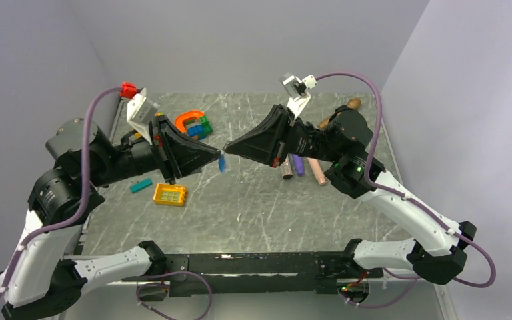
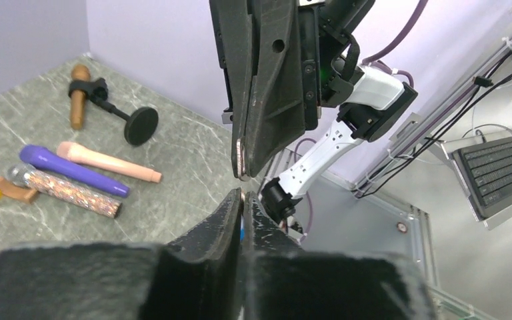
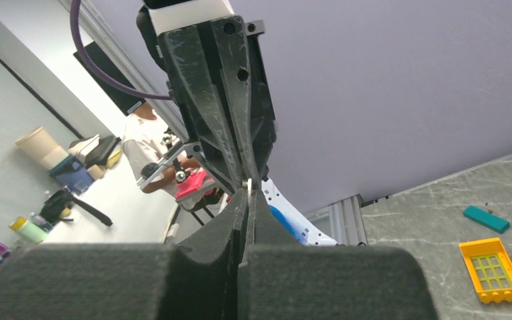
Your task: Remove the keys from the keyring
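Both grippers meet tip to tip in mid-air above the table's middle. My left gripper (image 1: 217, 155) (image 2: 243, 197) is shut on the keyring (image 1: 222, 163), a tiny bright-blue tag hanging below the tips. In the left wrist view only a blue sliver of the keyring (image 2: 242, 231) shows between the closed jaws. My right gripper (image 1: 228, 148) (image 3: 249, 193) is shut on a small silvery key (image 2: 240, 157) (image 3: 249, 183) that pokes out at its fingertips. The rest of the key is hidden between the fingers.
On the marble table (image 1: 260, 200) lie an orange horseshoe piece with coloured bricks (image 1: 193, 123), a teal bar (image 1: 141, 185) and a yellow window brick (image 1: 170, 195) on the left. Purple, pink and glittery cylinders (image 1: 300, 165) lie under the right arm; a wooden handle (image 1: 353, 104) sits far right.
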Controlling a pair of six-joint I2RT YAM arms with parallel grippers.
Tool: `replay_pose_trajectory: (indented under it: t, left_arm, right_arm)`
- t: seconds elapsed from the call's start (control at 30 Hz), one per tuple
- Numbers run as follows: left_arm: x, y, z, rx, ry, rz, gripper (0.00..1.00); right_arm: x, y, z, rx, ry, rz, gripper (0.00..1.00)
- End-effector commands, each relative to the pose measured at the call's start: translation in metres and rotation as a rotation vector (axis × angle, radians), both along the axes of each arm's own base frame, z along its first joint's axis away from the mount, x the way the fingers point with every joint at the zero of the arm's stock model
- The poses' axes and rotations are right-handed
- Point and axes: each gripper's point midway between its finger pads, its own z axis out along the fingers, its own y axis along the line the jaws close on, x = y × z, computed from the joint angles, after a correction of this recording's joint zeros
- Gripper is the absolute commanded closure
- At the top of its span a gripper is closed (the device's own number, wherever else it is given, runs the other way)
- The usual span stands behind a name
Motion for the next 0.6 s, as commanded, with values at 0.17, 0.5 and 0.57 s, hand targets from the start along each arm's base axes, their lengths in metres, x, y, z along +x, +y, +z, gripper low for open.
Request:
replay_pose_trajectory:
  t: [0.17,0.5,0.57]
  left_arm:
    - [-0.018,0.029,0.041,-0.077,-0.129,0.037,0.69]
    - [0.008,0.047,0.018,-0.020,-0.059,0.228,0.75]
    - [0.022,0.054,-0.003,0.028,-0.003,0.316,0.65]
  right_arm:
    - [-0.004,-0.011,0.004,0.011,-0.017,-0.017,1.00]
    - [-0.001,-0.014,0.002,0.004,-0.013,-0.047,1.00]
    - [0.002,-0.016,-0.003,-0.012,0.001,-0.076,1.00]
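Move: The blue key tag is right at the left fingertips, roughly 3 cm below the left hand and about 1 cm to its right, level with it fore and aft. A small metal piece sits between the shut right fingertips, some 2 cm right of the left hand, 1 cm farther out and about level in height. From the right hand, the tag is about 1 cm left, 1 cm back and 3 cm below. Lets go of the blue key tag: the left fingers part from nearly shut to about a quarter open. That hand draws away from the right fingertips, about 4 cm to the left, rising nearly as far and slightly back, then dips about 1 cm and swings forward again. The right hand stays shut and sinks about 1 cm. ##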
